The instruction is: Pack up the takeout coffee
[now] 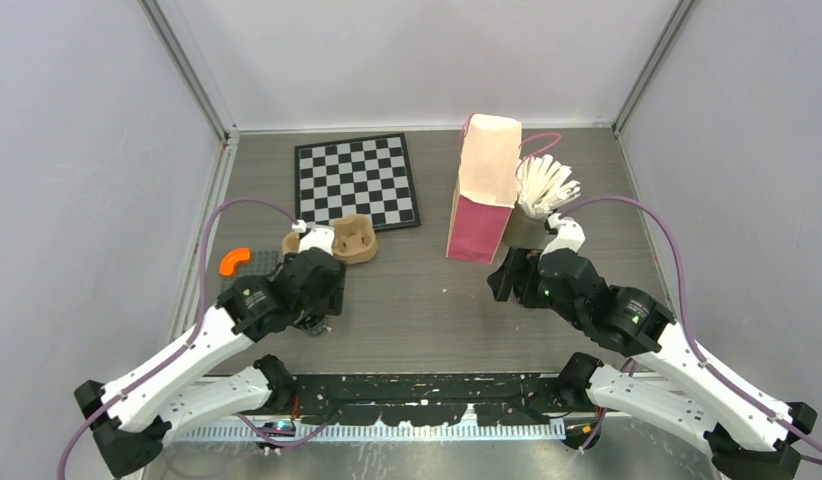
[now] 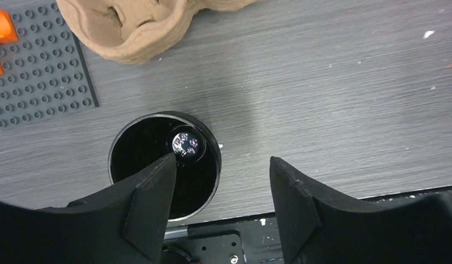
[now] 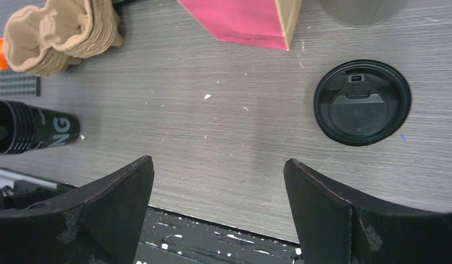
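A stack of black cups [image 2: 158, 143] stands upright near the table's front edge, its mouth facing my left wrist camera; the right wrist view shows it from the side [image 3: 48, 131]. My left gripper [image 2: 221, 162] is open and low over it. The left fingertip [image 2: 158, 181] is over the top cup's mouth, the right one [image 2: 292, 192] is outside its right wall, and neither grips it. From above, this gripper [image 1: 312, 310] hides the cups. A flat black lid [image 3: 362, 102] lies on the table by the bag. My right gripper [image 3: 218, 165] is open over bare table, the lid beyond its right finger.
A stack of brown pulp cup trays [image 1: 347, 240] sits just beyond the cups. A pink paper bag [image 1: 482, 190] stands upright mid-table, with a grey cup of white sticks [image 1: 542, 190] right of it. A checkerboard [image 1: 355, 180] lies at the back. An orange piece [image 1: 234, 260] rests on a grey studded plate [image 2: 37, 82].
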### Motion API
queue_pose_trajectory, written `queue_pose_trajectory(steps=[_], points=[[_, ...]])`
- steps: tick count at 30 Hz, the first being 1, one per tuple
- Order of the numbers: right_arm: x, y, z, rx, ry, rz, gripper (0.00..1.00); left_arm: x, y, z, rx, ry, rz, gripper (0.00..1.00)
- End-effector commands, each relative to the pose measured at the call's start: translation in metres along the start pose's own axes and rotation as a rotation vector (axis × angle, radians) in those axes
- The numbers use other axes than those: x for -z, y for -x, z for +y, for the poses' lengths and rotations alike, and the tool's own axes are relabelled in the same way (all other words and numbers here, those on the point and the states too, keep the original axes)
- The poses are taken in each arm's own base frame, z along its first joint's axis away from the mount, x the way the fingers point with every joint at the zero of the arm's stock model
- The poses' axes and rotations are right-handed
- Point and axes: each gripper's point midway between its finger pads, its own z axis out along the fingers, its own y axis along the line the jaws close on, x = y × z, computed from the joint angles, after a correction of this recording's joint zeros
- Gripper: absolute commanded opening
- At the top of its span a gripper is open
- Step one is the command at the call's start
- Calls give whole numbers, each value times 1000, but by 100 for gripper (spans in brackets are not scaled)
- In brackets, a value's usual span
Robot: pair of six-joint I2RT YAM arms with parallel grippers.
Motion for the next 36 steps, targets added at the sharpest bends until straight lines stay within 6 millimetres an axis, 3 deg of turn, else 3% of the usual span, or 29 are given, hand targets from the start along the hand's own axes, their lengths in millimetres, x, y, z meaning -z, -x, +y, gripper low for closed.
queue_pose_trajectory(steps=[1,5,18,36], points=[[1,1,23,-11,118,4,92,-9,10,5,39,95,-12,60],[2,-1,22,2,121,12,92,-18,9,13,32,181,0,52],[-1,-3,14,24,84,10,92,-33,-2,12,29,207,46,34],[4,-1,5,24,60,-1,91,-41,-13,16,55,245,113,23]])
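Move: The stack of black cups stands close beside the left hand, its middle about 5 cm left, 1 cm ahead and 10 cm down. The cup carrier lies some 12 cm ahead, 3 cm left and 13 cm down; the grey baseplate is about 7 cm ahead, 17 cm left and 17 cm down. From the right hand, the cup stack lies roughly 32 cm left, 1 cm ahead and 14 cm below. The left hand sinks about 4 cm, easing forward, its fingers closing to straddle the cup stack's right-hand rim. ##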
